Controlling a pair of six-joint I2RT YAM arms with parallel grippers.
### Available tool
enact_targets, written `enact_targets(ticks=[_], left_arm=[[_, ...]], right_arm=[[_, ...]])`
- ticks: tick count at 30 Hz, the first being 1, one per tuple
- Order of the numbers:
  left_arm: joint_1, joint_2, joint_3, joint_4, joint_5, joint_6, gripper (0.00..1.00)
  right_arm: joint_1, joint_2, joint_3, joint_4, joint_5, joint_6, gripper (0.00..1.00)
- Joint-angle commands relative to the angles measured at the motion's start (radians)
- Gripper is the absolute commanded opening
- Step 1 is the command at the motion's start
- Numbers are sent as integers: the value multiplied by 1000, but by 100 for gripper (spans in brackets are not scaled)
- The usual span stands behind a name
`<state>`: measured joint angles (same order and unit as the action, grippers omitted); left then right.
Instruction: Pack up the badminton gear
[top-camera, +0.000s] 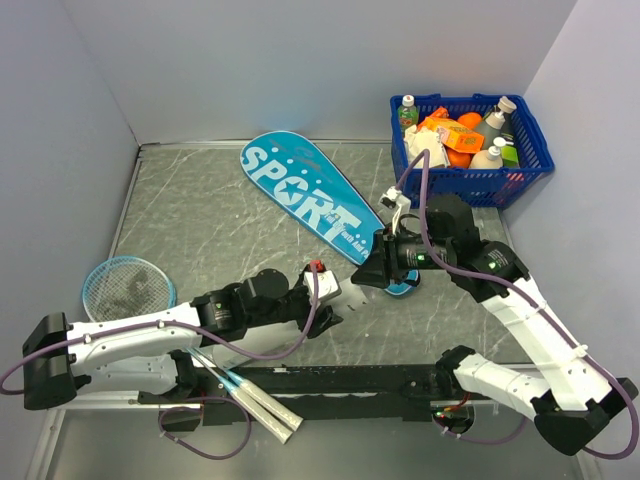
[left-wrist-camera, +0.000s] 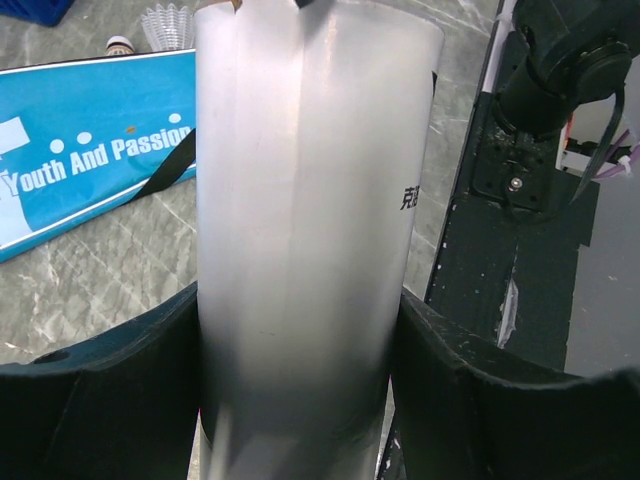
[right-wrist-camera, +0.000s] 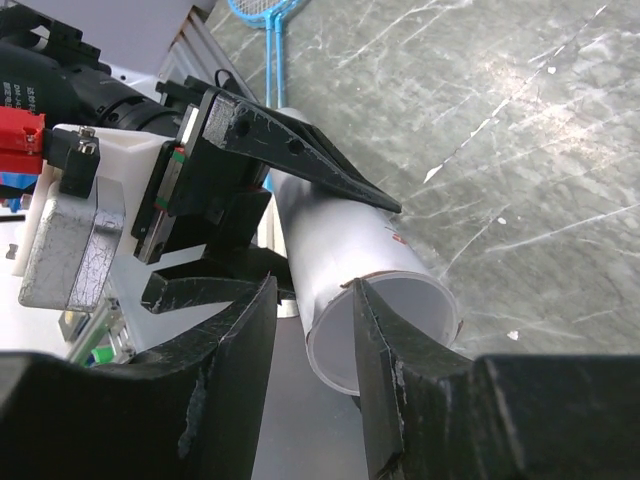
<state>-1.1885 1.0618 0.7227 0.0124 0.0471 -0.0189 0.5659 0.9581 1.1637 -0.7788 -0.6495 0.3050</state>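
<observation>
My left gripper (top-camera: 325, 295) is shut on a white tube (left-wrist-camera: 310, 200), which is tilted over the table and fills the left wrist view. The tube's open end (right-wrist-camera: 385, 320) faces my right gripper (right-wrist-camera: 314, 285). That gripper is open: one finger crosses the tube's mouth and the other stands outside the wall with a gap. The teal bag lettered SPORT (top-camera: 300, 190) lies flat behind both grippers. Two light-blue rackets (top-camera: 125, 285) lie at the near left, handles (top-camera: 265, 405) by the arm bases. A white shuttlecock (left-wrist-camera: 168, 25) stands beyond the bag's edge.
A blue basket (top-camera: 530, 150) full of bottles and packets stands at the back right, close behind my right arm. The black base rail (top-camera: 380, 380) runs along the near edge. Grey walls close the table on three sides.
</observation>
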Motion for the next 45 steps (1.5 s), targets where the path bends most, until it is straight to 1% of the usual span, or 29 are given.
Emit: enact_targets(ticks=[1, 12, 19, 22, 23, 25, 26, 27, 36, 39, 40, 45], left_arm=[[-17, -13, 1, 34, -71, -36, 1], [-29, -45, -9, 44, -157, -36, 1], [-34, -57, -8, 43, -161, -38, 1], [-37, -60, -9, 41, -165, -39, 1], [-37, -60, -12, 43, -167, -41, 1], [-40, -62, -12, 41, -168, -44, 1], [-42, -63, -16, 43, -168, -44, 1], [-43, -65, -17, 44, -170, -46, 1], [-63, -102, -58, 89, -171, -59, 1], [-68, -121, -77, 107, -173, -62, 1], [-69, -129, -84, 110, -174, -64, 1], [-74, -151, -112, 129, -194, -67, 1]], right_arm=[[15, -5, 34, 15, -36, -3, 43], [20, -55, -42, 19, -39, 14, 40], [25, -48, -64, 45, -55, 23, 38], [28, -42, -70, 62, -59, 31, 30], [29, -42, -71, 65, -59, 34, 21], [28, -42, -73, 70, -59, 36, 11], [29, -42, -72, 73, -56, 39, 3], [29, -44, -68, 76, -56, 39, 1], [23, -68, -82, 119, -93, 43, 0], [-21, -71, -90, 122, -105, 33, 0], [-55, -71, -88, 124, -111, 28, 0], [-150, -59, -64, 108, -174, 3, 0]])
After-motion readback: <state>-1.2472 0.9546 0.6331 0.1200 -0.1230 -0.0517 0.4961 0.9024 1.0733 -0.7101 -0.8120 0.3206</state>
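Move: Some 4 cm below the right fingertips, 1 cm ahead and 2 cm to their left, is the tube's open mouth. From the left hand, which already grips the tilted tube, the mouth lies about 6 cm right, 2 cm ahead and 5 cm up. On the table some 24 cm below the right hand, the bag's near end lies about 14 cm ahead and 8 cm right, and the shuttlecocks 24 cm ahead and 10 cm right. Easing back about 1.5 cm and down 1 cm at the tube's mouth, the right hand shuts its half-open fingers on the rim's base-side edge, pinching the thin wall, then rises about 1 cm and finally edges to the right. The left hand keeps its grip, nudging the tube forward about 1.5 cm with a slight counter-clockwise turn, then lifting almost 2 cm while drifting back. ##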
